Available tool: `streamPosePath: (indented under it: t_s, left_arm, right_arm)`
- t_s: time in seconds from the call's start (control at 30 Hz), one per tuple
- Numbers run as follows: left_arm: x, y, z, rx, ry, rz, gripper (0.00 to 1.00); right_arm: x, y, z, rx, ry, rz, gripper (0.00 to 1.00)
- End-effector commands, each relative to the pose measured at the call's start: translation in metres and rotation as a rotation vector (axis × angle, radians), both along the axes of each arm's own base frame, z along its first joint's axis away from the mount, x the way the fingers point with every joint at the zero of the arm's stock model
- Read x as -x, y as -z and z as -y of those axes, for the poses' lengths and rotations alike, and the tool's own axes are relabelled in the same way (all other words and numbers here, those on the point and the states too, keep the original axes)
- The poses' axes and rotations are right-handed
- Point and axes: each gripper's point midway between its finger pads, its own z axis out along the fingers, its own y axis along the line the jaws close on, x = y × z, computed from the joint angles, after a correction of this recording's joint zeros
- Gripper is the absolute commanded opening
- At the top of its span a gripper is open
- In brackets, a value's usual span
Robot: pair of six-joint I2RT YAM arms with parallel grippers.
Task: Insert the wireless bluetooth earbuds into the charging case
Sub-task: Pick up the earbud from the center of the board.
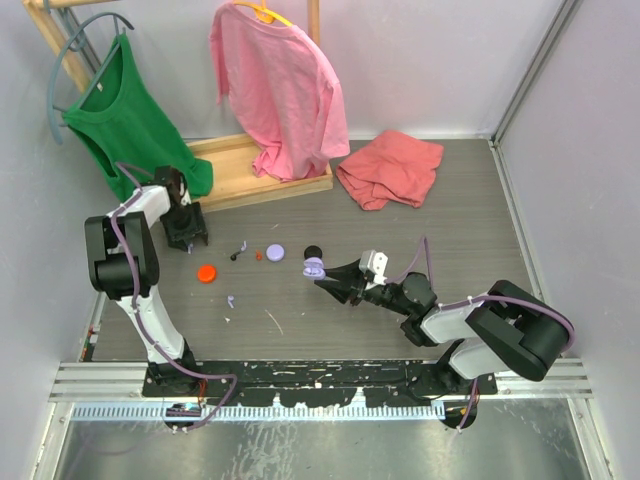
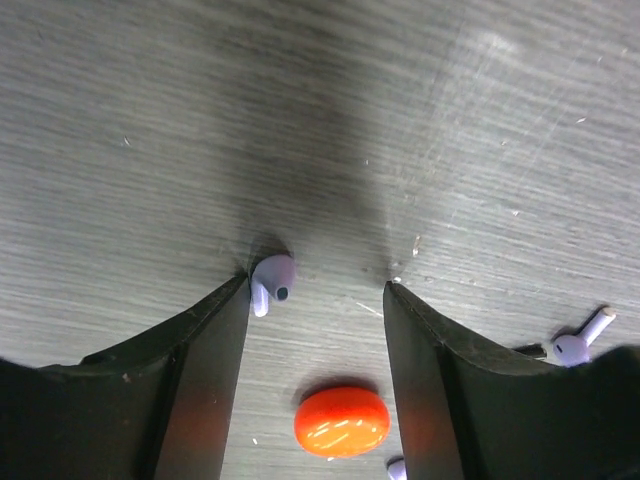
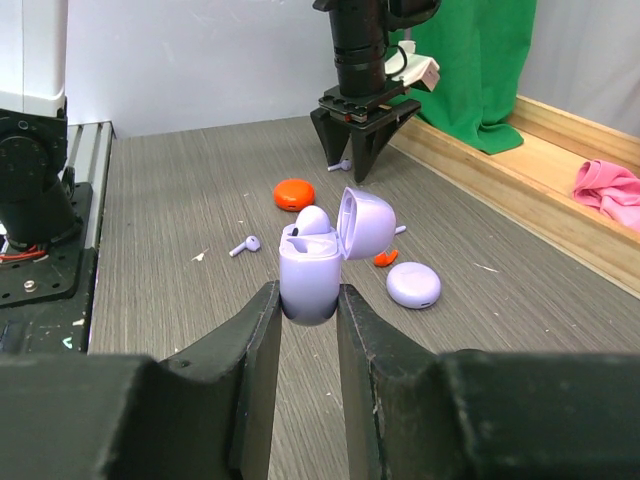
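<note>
My right gripper [image 3: 308,295] is shut on the base of a lavender charging case [image 3: 312,275], held off the table with its lid [image 3: 368,222] swung open; one lavender earbud [image 3: 312,220] sits in it. From above, the case [image 1: 314,267] hangs mid-table. My left gripper [image 2: 318,285] points down at the table, open, and a lavender earbud [image 2: 270,280] lies against the tip of its left finger [image 2: 215,340]. A second lavender earbud [image 2: 580,342] lies off to the right. A black earbud [image 1: 238,250] and a red-orange earbud [image 3: 384,259] rest on the table.
An orange disc [image 2: 342,421] lies beside the left jaws, and a lavender disc [image 3: 413,284] lies near the case. A wooden rack base [image 1: 262,185] with hanging green and pink shirts stands at the back. A pink cloth [image 1: 390,168] lies back right.
</note>
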Motion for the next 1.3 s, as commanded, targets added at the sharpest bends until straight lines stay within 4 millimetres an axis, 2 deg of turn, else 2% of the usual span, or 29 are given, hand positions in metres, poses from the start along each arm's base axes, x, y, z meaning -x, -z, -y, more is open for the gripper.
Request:
streamPosePath:
  t_s: [0.0,0.1,0.43,0.63,0.9,1.13,1.27]
  left_arm:
    - [0.006,-0.010,0.006,-0.003,-0.008,-0.033,0.56]
    - [0.006,-0.011,0.006,-0.021,-0.008,-0.036,0.54]
    - [-0.008,-0.016,-0.014,-0.126,-0.032,-0.035,0.52]
    - [-0.015,-0.005,-0.015,-0.126,-0.020,-0.057,0.43]
    - [-0.005,0.002,-0.015,-0.125,-0.014,-0.117,0.32]
    - [0.004,-0.001,-0.015,-0.128,-0.012,-0.148,0.32]
    - [0.003,-0.003,-0.015,-0.128,-0.009,-0.144,0.32]
  right_arm:
    - [0.000,-0.025,-0.002,-0.057,-0.004,0.082,0.01]
    - [0.000,-0.025,-0.003,-0.056,-0.006,0.081,0.01]
    - [-0.001,-0.024,-0.003,-0.050,-0.005,0.080,0.01]
    - [-0.001,-0.023,-0.004,-0.049,-0.006,0.079,0.01]
    - [-0.001,-0.022,-0.004,-0.046,-0.006,0.075,0.01]
    - [-0.001,-0.022,-0.004,-0.044,-0.006,0.076,0.01]
    - [-0.002,-0.021,-0.004,-0.042,-0.006,0.074,0.01]
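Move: The earbud lies about 2 cm to the left hand's left, level with it fore and aft and some 2 cm below, right beside the left fingertip. From that hand the orange case is about 7 cm back and 2 cm right, another lilac bud some 12 cm right and level, and a third bud about 14 cm back and 8 cm right. From the right hand the earbud lies roughly 18 cm ahead, 33 cm left and 17 cm lower. Back about 1.5 cm, then forward some 2.5 cm and left in a low hop of under 1 cm, the left hand shifts over the earbud, sinks again and eases back about 1 cm. The wrist swings the down-pointing fingertips a little left and back, under 10 degrees, while the fingers close by roughly half and straddle the earbud, with a small gap still showing. The right hand stays put, keeping its hold on the open charging case. ##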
